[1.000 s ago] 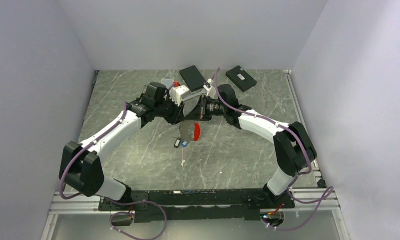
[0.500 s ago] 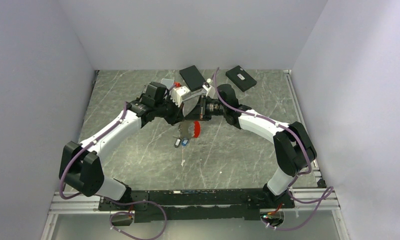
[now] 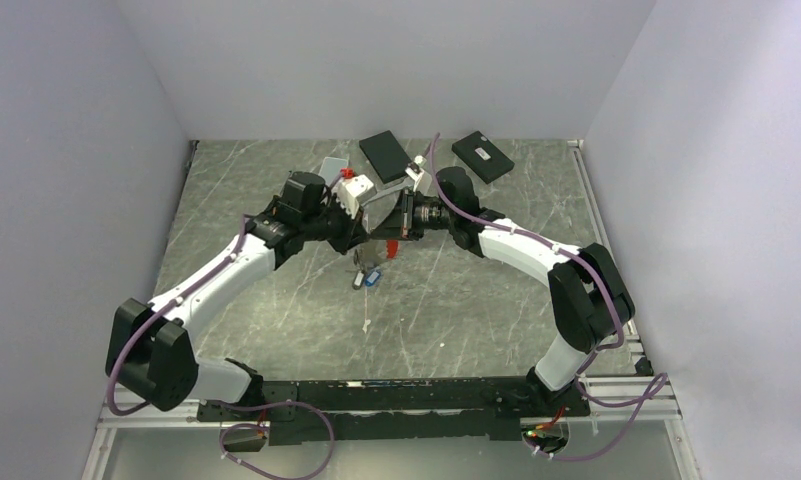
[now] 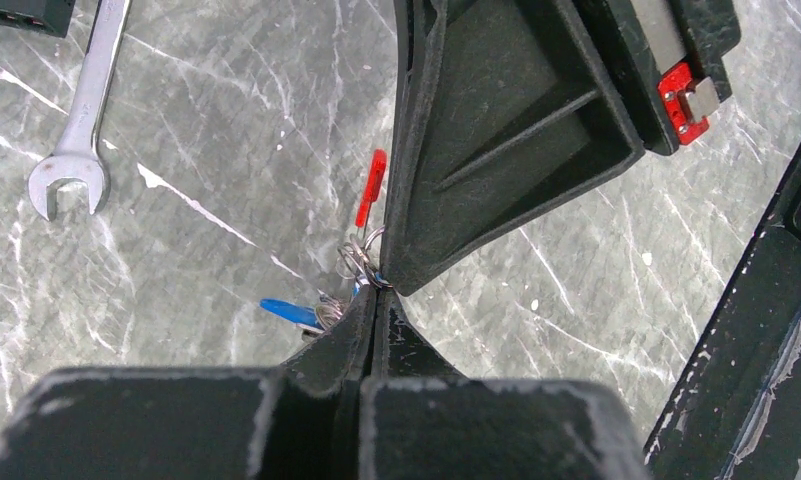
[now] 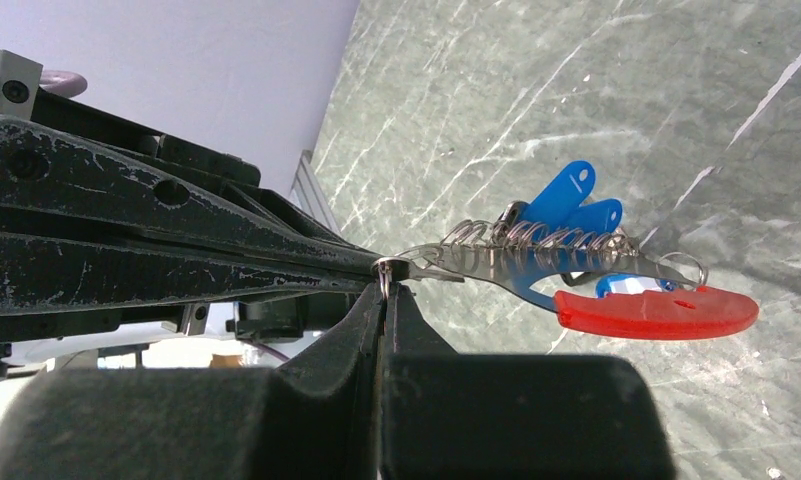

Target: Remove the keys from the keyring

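The keyring [image 5: 656, 312], a red curved clip on a coiled grey wire, hangs in the air between my two grippers over mid-table. Several blue-headed keys [image 5: 572, 200] dangle from it, and they show in the top view as the keys [image 3: 367, 278]. My right gripper [image 5: 386, 282] is shut on the thin metal ring at the keyring's end. My left gripper [image 4: 374, 292] is shut too, its tips pinching the same cluster of rings, tip to tip with the right fingers [image 4: 496, 130]. One blue key [image 4: 290, 312] and the red clip [image 4: 373, 188] show beside the tips.
A silver wrench [image 4: 80, 120] lies on the marble table, left of the grippers in the left wrist view. Two black boxes [image 3: 386, 155] [image 3: 482, 156] sit near the back wall. A small white scrap [image 3: 366, 325] lies in front of the keys.
My left gripper has closed on the rings and its arm has shifted left. The keyring and keys now sit slightly higher in the top view, with less of the red clip showing.
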Controlling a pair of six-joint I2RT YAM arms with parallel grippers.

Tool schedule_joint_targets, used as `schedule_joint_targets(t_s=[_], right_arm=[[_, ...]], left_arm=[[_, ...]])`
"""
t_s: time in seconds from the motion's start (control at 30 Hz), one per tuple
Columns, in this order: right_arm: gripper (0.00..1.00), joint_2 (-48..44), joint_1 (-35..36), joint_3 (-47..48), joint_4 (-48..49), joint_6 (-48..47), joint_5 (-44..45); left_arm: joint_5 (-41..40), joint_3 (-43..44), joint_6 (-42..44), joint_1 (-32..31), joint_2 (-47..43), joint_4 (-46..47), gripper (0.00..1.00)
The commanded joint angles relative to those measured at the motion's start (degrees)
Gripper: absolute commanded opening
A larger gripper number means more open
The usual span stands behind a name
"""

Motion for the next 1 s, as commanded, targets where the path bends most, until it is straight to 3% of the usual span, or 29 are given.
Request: schedule_joint_targets(t_s=[0.0,0.67,0.97], right_arm=[[0.00,0.7,0.3,0.4,1.1,0.1,0.4],[0.00,4.4,-0.6,0.5,2.1,2.8,-0.2],[0.00,3.0,-0.7,-0.1,3.0,2.4,-0.3]], left_arm=[[5.9,-0.5,0.6,-0.8,-5.0,9.3,0.00],[8.4,-7.2,12.3,-3.3,-12.1,8.7,0.00],[5.9,-7.7,11.6,-3.5,-12.8,8.3,0.00]])
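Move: Both hands are already at the top end of the keyring: it is pinched in the right fingers, and the left hand's shut fingertips meet it within about 1 cm of its own hand point. From the left hand, the red handle hangs about 8 cm below, roughly 4 cm right and 1 cm ahead; the blue key tags hang some 10 cm below, about level fore and aft and sideways. Back first, slowly by about 2 cm with a slight drift left, the left hand draws against the keyring; then it goes sharply up and farther back, swinging a little right, and comes free of the ring, tipping its shut fingers up and turning clockwise, some 20 degrees altogether. The right hand keeps its pinch on the keyring and sinks about 3 cm. ##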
